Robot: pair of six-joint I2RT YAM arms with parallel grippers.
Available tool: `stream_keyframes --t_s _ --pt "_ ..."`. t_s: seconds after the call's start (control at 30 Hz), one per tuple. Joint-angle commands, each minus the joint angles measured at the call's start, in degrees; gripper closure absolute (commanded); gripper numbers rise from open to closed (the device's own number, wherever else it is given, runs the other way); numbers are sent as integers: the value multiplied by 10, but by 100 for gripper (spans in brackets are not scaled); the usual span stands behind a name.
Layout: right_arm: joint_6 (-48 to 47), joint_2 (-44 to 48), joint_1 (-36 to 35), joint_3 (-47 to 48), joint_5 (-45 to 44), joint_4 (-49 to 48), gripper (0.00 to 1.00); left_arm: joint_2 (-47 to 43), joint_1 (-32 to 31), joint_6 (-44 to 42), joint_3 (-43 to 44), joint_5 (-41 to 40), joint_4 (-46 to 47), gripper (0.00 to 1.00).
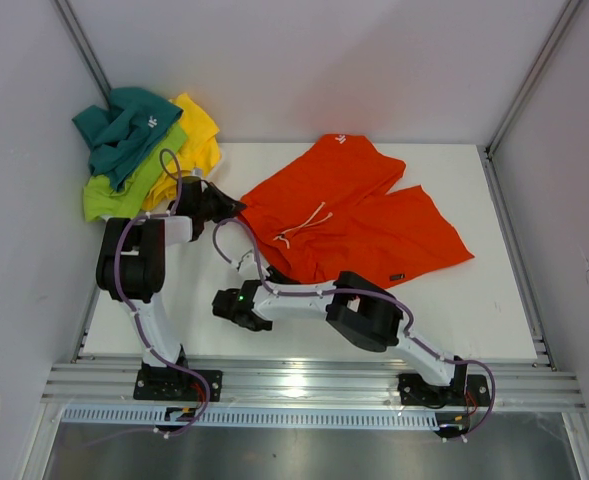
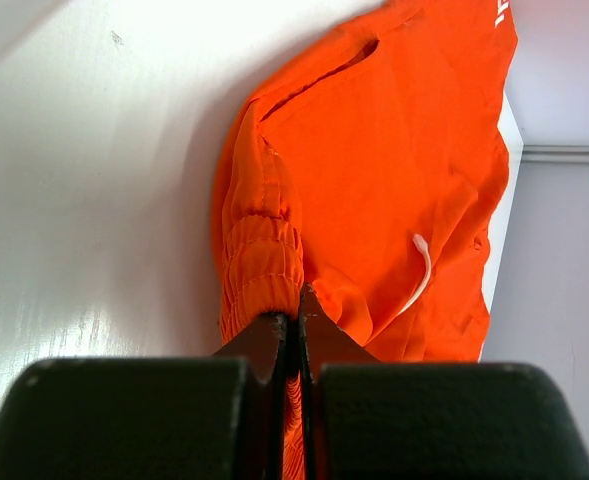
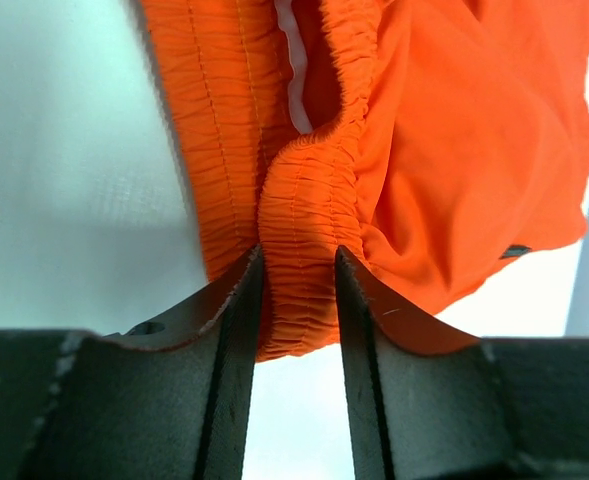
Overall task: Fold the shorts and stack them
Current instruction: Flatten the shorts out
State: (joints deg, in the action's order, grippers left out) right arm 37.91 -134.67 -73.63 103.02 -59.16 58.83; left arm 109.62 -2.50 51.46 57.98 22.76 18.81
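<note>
The orange shorts (image 1: 359, 215) lie spread on the white table, waistband toward the arms and white drawstring (image 1: 304, 228) on top. My left gripper (image 2: 301, 300) is shut on the left end of the gathered waistband (image 2: 264, 250), and orange fabric shows in the thin gap between its jaws. My right gripper (image 3: 299, 255) has a bunched fold of the waistband (image 3: 309, 200) between its fingers, touching both, but it is not shut on it. In the top view the left gripper (image 1: 236, 207) sits at the shorts' left corner.
A heap of other shorts lies at the back left corner: teal (image 1: 124, 125) on top, lime green (image 1: 124, 185) below, yellow (image 1: 199, 130) to the right. Grey walls enclose the table (image 1: 474, 310) on three sides. The aluminium rail (image 1: 314, 385) runs along the near edge.
</note>
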Motion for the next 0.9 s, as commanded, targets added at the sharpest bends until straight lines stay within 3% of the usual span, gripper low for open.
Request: stream_keyframes --t_s 0.0,0.3,0.67,0.8,0.87 --pt "22 -6 -4 21 -46 37 63 -9 0 -1 12 5 23 100" --pt "-1 -23 -11 31 -83 69 68 -7 0 -7 20 4 14 100" --pt "-7 -30 -14 16 -90 85 63 -7 0 -7 28 3 9 100" --pt "-16 -27 -9 9 -86 67 76 -8 0 -9 28 2 6 100" --pt "-16 -22 -12 11 -88 66 89 -8 0 -9 29 2 6 100"
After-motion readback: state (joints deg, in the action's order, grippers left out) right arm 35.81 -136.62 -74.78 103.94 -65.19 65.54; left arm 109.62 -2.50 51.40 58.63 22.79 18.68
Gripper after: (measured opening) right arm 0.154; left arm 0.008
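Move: The near end of the shorts' waistband lies between and just beyond the right hand's parted fingertips, about 1 cm ahead, 1 cm to the right and 1 cm down. From that hand the drawstring is some 14 cm ahead and 3 cm right, and the black label roughly level with it and 22 cm right. From the left hand, shut on the far corner of the band, that near end lies about 17 cm back, 10 cm right and 4 cm lower. The gathered edge of the waistband's near end is taken between the right hand's fingertips: that hand eases about 1.5 cm to the right and 1 cm up, rolling some 10 degrees with its left side going down, and its half-open fingers close late on the cloth until nearly shut. The left hand stays in place and keeps its pinch on the far corner. ##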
